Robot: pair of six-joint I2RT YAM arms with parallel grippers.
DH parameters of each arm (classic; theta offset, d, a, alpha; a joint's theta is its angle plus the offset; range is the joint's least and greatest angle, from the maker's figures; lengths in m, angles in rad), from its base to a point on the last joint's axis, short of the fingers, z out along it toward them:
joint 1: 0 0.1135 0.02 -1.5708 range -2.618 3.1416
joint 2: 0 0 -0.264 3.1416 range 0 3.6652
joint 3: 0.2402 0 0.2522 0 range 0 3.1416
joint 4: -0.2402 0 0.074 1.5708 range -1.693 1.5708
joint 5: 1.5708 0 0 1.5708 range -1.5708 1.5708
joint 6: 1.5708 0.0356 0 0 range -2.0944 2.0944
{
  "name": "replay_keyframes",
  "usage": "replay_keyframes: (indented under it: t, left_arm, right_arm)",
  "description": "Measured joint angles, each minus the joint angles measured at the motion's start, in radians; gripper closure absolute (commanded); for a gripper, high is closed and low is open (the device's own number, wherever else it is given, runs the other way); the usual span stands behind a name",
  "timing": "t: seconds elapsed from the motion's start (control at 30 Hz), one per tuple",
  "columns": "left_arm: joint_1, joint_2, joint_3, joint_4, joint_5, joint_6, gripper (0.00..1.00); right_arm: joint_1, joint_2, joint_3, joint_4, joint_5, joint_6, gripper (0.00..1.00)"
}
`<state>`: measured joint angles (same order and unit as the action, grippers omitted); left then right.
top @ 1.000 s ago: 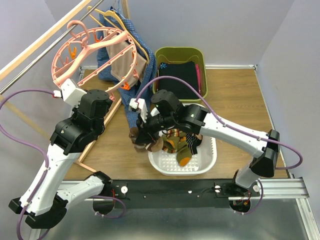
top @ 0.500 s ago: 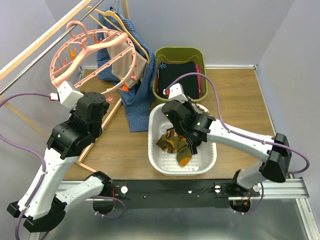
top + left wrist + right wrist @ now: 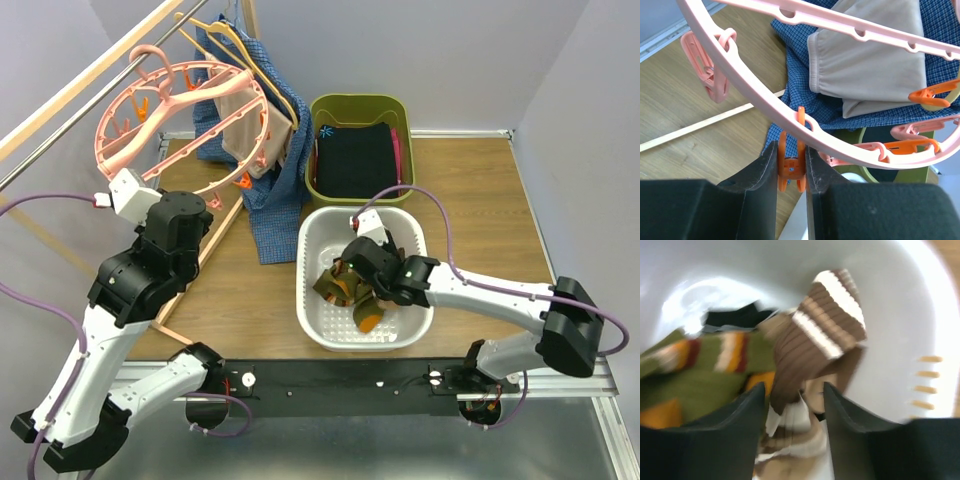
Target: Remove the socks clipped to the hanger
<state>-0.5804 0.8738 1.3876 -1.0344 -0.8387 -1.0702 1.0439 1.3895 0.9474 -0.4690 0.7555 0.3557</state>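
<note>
The salmon-pink ring hanger (image 3: 180,105) hangs from the rail at the back left, and its rim (image 3: 805,127) crosses the left wrist view. My left gripper (image 3: 791,167) is shut on one of its orange clips (image 3: 791,162), pinching it from both sides. Several striped socks (image 3: 350,290) lie in the white basket (image 3: 310,325). My right gripper (image 3: 794,400) is down in that basket with its jaws apart. A brown and white striped sock (image 3: 812,335) lies loose between and ahead of the fingers, over an olive and orange sock (image 3: 700,375).
A green bin (image 3: 395,105) with black folded clothing (image 3: 355,155) stands behind the basket. A blue checked garment (image 3: 275,215) and a beige one (image 3: 240,115) hang on thin hangers right beside the ring. A wooden rail (image 3: 80,85) and frame run along the left.
My right arm swung from left of the basket into it, carrying the brown sock. Its jaws then opened and let the sock go. The left gripper kept its hold on the clip.
</note>
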Motion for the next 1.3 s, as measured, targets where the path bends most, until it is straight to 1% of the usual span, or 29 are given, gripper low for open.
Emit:
replay_keyframes:
  t: [0.07,0.13,0.17,0.2,0.23,0.27,0.33,0.37,0.43,0.47,0.53,0.57,0.67,0.83,0.97,1.0,1.13,1.2,1.3]
  left_arm:
    - [0.000,-0.003,-0.009,0.001,0.000,0.003,0.77]
    - [0.000,-0.008,-0.019,0.002,-0.001,0.004,0.75]
    - [0.000,-0.010,-0.022,0.003,-0.001,0.004,0.70]
    - [0.000,-0.011,-0.027,0.004,-0.002,0.004,0.68]
    - [0.000,-0.014,-0.029,0.004,-0.002,0.004,0.64]
    - [0.000,-0.016,-0.032,0.004,-0.002,0.006,0.55]
    - [0.000,-0.020,-0.036,0.004,-0.003,0.007,0.46]
    - [0.000,-0.024,-0.038,0.003,-0.002,0.009,0.37]
    - [0.000,-0.039,-0.042,0.006,-0.001,0.026,0.30]
    - [0.000,-0.044,-0.044,0.010,0.002,0.031,0.25]
    - [0.000,-0.070,-0.050,0.031,0.017,0.062,0.22]
    - [0.000,-0.080,-0.051,0.038,0.022,0.068,0.17]
    - [0.000,-0.122,-0.062,0.070,0.052,0.102,0.16]
    - [0.000,-0.228,-0.079,0.165,0.146,0.190,0.15]
    - [0.000,-0.332,-0.118,0.297,0.283,0.287,0.15]
    - [0.000,-0.372,-0.145,0.354,0.344,0.311,0.15]
    - [0.000,-0.490,-0.249,0.525,0.540,0.363,0.15]
    - [0.000,-0.520,-0.305,0.608,0.626,0.367,0.15]
    - [0.000,-0.540,-0.417,0.737,0.758,0.363,0.15]
  right_arm:
    - [0.000,-0.030,-0.027,0.013,-0.095,0.034,0.18]
    - [0.000,-0.051,-0.042,0.035,-0.195,0.067,0.04]
    - [0.000,-0.055,-0.045,0.042,-0.227,0.073,0.03]
    - [0.000,-0.058,-0.046,0.050,-0.257,0.085,0.00]
    - [0.000,-0.063,-0.046,0.058,-0.297,0.095,0.00]
    - [0.000,-0.064,-0.046,0.063,-0.330,0.105,0.00]
    - [0.000,-0.077,-0.043,0.064,-0.391,0.117,0.00]
    - [0.000,-0.082,-0.040,0.064,-0.410,0.120,0.00]
    - [0.000,-0.102,-0.007,0.058,-0.481,0.126,0.00]
    - [0.000,-0.110,0.011,0.058,-0.507,0.127,0.00]
    - [0.000,-0.130,0.051,0.062,-0.568,0.126,0.00]
    - [0.000,-0.144,0.084,0.067,-0.624,0.126,0.00]
    - [0.000,-0.173,0.140,0.091,-0.739,0.126,0.00]
    - [0.000,-0.229,0.208,0.185,-1.014,0.128,0.00]
    - [0.000,-0.279,0.208,0.256,-1.167,0.141,0.00]
    - [0.002,-0.305,0.195,0.286,-1.198,0.144,0.00]
    - [0.002,-0.415,0.094,0.373,-1.228,0.163,0.00]
    - [0.002,-0.482,0.018,0.407,-1.197,0.179,0.00]
    - [0.002,-0.626,-0.145,0.486,-1.105,0.217,0.00]
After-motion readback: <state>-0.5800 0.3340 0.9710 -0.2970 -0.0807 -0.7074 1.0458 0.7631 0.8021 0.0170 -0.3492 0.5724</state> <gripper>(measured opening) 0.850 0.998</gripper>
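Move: An orange clip on the hanger's near rim sits between the left fingers. From that hand a pink clip hangs about 5 cm right and 2 ahead, another some 6 cm left and 1 ahead. At the right fingers is the brown striped sock, its middle about 2 cm ahead, 1 left and 3 below; from that hand the green socks lie some 8 cm back, 8 left and 4 below, and the olive bin about 24 ahead and 5 left. Backing left out of the brown striped sock as its already parting fingers spread fully, the right hand then climbs roughly 20 cm above the white basket, drawing back and swinging counter-clockwise, finally veering right. The left hand opens off the orange clip, then withdraws back, up and rightward from the hanger, about 9 cm each way, tilting up and turning some 45 degrees clockwise. ##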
